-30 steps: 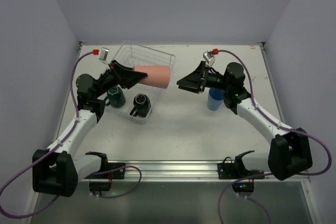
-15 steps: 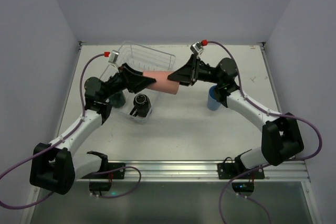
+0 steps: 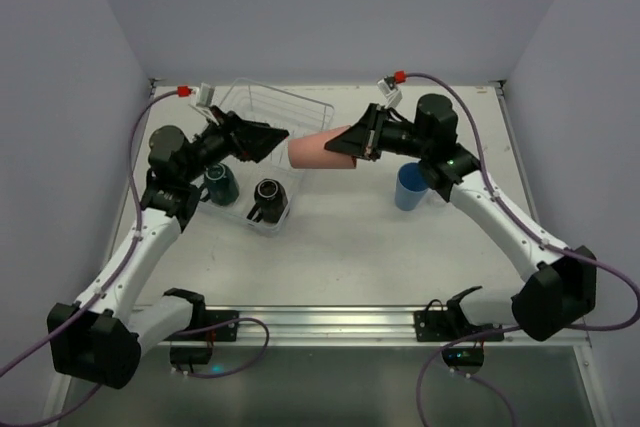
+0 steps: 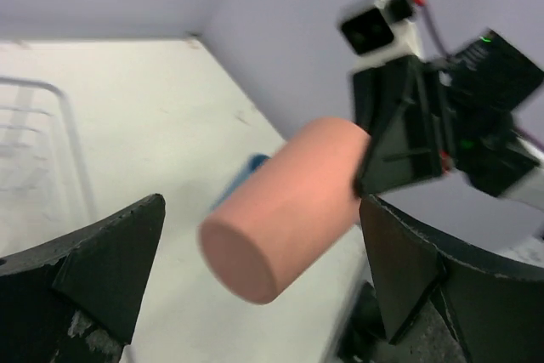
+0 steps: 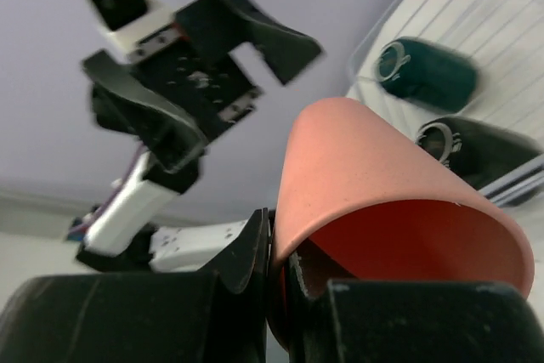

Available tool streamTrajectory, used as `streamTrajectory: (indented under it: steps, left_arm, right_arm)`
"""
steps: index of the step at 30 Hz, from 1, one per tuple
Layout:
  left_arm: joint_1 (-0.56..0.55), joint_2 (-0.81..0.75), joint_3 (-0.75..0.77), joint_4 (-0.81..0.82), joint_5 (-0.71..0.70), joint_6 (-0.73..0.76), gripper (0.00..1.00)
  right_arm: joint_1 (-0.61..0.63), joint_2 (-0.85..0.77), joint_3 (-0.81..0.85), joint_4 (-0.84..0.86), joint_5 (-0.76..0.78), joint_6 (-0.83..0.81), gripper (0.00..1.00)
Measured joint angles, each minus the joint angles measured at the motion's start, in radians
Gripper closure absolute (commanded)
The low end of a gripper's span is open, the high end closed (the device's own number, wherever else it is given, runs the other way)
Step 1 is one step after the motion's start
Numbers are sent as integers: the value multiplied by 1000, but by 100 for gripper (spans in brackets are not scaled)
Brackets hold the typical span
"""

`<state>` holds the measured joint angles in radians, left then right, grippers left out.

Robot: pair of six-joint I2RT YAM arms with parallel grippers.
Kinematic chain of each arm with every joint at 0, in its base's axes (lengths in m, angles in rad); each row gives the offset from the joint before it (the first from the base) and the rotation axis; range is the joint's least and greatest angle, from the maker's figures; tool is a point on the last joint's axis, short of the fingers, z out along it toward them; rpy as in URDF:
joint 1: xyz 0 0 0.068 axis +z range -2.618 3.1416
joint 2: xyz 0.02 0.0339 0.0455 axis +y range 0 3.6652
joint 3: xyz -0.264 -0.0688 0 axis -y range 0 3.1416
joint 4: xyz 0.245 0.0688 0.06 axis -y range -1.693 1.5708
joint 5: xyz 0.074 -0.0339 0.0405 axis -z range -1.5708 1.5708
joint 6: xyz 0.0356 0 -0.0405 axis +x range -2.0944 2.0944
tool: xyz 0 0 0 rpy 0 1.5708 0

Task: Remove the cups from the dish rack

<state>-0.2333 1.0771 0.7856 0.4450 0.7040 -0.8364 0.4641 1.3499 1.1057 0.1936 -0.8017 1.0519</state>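
The salmon-pink tumbler (image 3: 318, 150) (image 4: 280, 210) (image 5: 374, 184) hangs on its side in the air between the arms, just right of the dish rack (image 3: 280, 97). My right gripper (image 3: 358, 142) (image 5: 285, 269) is shut on its rim, one finger inside the mouth and one outside. My left gripper (image 3: 275, 137) (image 4: 262, 210) stands open, its fingers wide on either side of the tumbler's closed base and not touching it. A dark teal mug (image 3: 220, 184) (image 5: 429, 72) and a black mug (image 3: 268, 199) (image 5: 476, 146) lie in the rack's near end.
A light-blue tumbler (image 3: 408, 187) stands upright on the table under my right arm, mouth up. The rack sits at the back left, tilted toward the left wall. The arms' bases and a metal rail run along the near edge.
The left gripper has opened, let go of the pink tumbler and pulled back left. The right gripper has shut on the tumbler's rim and now carries it alone.
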Motion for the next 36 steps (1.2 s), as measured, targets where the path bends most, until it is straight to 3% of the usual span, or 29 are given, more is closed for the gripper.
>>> streamTrajectory:
  steps: [6,10,14,21,36]
  left_arm:
    - [12,-57,257,-465,-358,288,0]
    - [12,-44,278,-657,-539,392,0]
    - [13,0,254,-780,-632,441,0]
    - [13,14,225,-869,-690,483,1]
    - [10,27,219,-889,-597,533,4]
  right_arm:
    - [0,-110,177,-527,340,-302,100]
    - [0,-128,264,-784,582,-430,100]
    - [-2,-93,324,-979,768,-498,100]
    - [-5,-45,340,-1136,949,-556,100]
    - [-5,61,357,-1191,1057,-591,100]
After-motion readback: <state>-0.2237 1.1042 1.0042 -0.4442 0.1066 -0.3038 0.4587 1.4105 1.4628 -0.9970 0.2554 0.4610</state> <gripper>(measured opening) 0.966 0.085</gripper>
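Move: The blue cup stands about 10 cm ahead of the right hand, 22 cm to its right and 27 cm below; this hand already holds the pink cup by its rim. Two clear glasses stand beyond the blue cup, some 9 cm farther right and level with it. From the open left hand the black mug lies about 5 cm ahead, 3 cm left and 28 cm below, the green mug 9 cm ahead, 15 cm left and equally low. Swing the right hand about 18 cm right towards the blue cup, sinking some 12 cm and easing slightly forward, while rolling the wrist until the pink cup points base down over the blue one; keep the rim pinched. Meanwhile bring the open left gripper back over the rack, up briefly, then down to 11 cm below its start and about 10 cm left, drifting slightly right at the end, fingers tipping down towards the mugs. ##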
